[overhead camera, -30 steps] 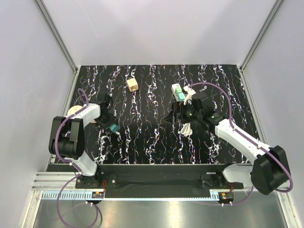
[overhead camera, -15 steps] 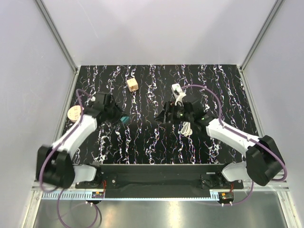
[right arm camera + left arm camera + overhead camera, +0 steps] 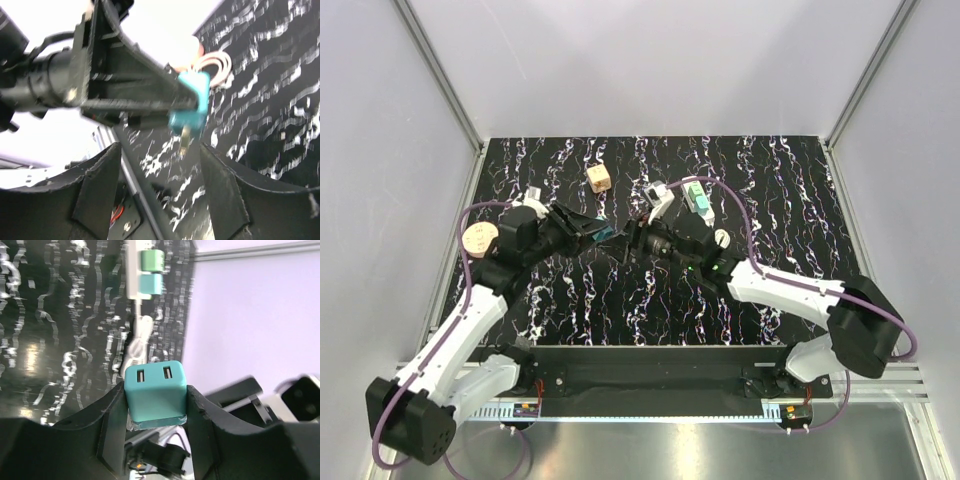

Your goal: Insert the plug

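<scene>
A small light-green body is sitting on the white power strip (image 3: 132, 270), next to a teal piece (image 3: 150, 284). From above, the strip lies at the back right of centre. My left gripper (image 3: 155, 405) is shut on the plug, a teal cube-like block (image 3: 155, 392) with two slots on its face. It holds the block (image 3: 603, 233) above mid-table. My right gripper (image 3: 630, 240) faces it, open, close to the block. In the right wrist view the block (image 3: 192, 107) and its metal prong hang just beyond the right gripper (image 3: 160, 185), untouched.
A wooden cube (image 3: 599, 178) lies at the back left of centre. A round tan disc (image 3: 478, 238) sits at the left edge. The strip's white cord (image 3: 718, 240) coils by the right arm. Pale walls close in the black marbled table (image 3: 780, 180).
My left arm has swung in from the left and carried the teal block to the centre. My right gripper left the strip, moved left to meet it, and its jaws have narrowed.
</scene>
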Controlling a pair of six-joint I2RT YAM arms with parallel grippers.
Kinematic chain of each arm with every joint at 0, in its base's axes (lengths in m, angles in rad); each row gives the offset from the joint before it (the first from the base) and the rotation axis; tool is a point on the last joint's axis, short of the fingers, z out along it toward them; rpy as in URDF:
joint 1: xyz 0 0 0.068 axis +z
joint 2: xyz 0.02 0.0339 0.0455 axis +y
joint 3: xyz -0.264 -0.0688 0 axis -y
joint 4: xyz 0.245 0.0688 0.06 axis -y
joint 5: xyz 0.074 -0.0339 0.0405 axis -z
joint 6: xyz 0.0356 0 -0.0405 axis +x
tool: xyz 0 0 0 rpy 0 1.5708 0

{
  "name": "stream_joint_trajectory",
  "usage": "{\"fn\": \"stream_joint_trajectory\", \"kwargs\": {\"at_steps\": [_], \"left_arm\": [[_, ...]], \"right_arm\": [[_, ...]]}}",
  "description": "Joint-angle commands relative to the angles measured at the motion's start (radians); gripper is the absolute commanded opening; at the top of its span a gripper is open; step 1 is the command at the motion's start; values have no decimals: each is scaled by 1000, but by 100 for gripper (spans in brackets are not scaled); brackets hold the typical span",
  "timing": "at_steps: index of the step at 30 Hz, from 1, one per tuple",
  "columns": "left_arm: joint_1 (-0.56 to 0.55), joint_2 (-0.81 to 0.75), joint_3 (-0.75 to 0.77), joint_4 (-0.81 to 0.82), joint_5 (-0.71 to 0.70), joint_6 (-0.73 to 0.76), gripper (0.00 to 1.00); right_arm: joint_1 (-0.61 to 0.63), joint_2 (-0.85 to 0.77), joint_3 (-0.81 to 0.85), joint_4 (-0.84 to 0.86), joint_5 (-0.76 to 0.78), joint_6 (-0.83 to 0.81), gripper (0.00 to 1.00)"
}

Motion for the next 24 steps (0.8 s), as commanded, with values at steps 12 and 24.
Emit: {"fn": "stream_joint_trajectory", "kwargs": {"at_steps": [12, 24], "left_arm": [[-12, -155, -38, 61, 106, -56, 0], [-12, -116, -38, 168, 303, 79, 73]], "right_arm": [[68, 75, 81, 154, 232, -179, 41], [68, -27, 34, 133, 107, -288, 0]]}}
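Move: The teal plug, already held in the left fingertips, lies about 3 cm ahead of the right hand, 3 cm to its left and 3 cm below it. From the left hand, the right fingers are some 3 cm back, 3 cm left and 3 cm higher. Down on the table, the power strip is about 27 cm ahead, 20 cm right and 24 cm below the right hand; its white cord, some 7 cm ahead, 24 cm right and 25 cm below. The right hand reaches about 3 cm to the left onto the teal plug while the left hand brings the plug some 3 cm up and 2 cm back to meet it, then the right fingers close and pinch the plug's prong end, easing back about 1 cm to the right as the wrist rolls roughly 15 degrees. Only once that grip is on does the left gripper, nearly still till then, open from about half to more than two-thirds, letting go as it shifts another 1 cm or so back and to the right. ##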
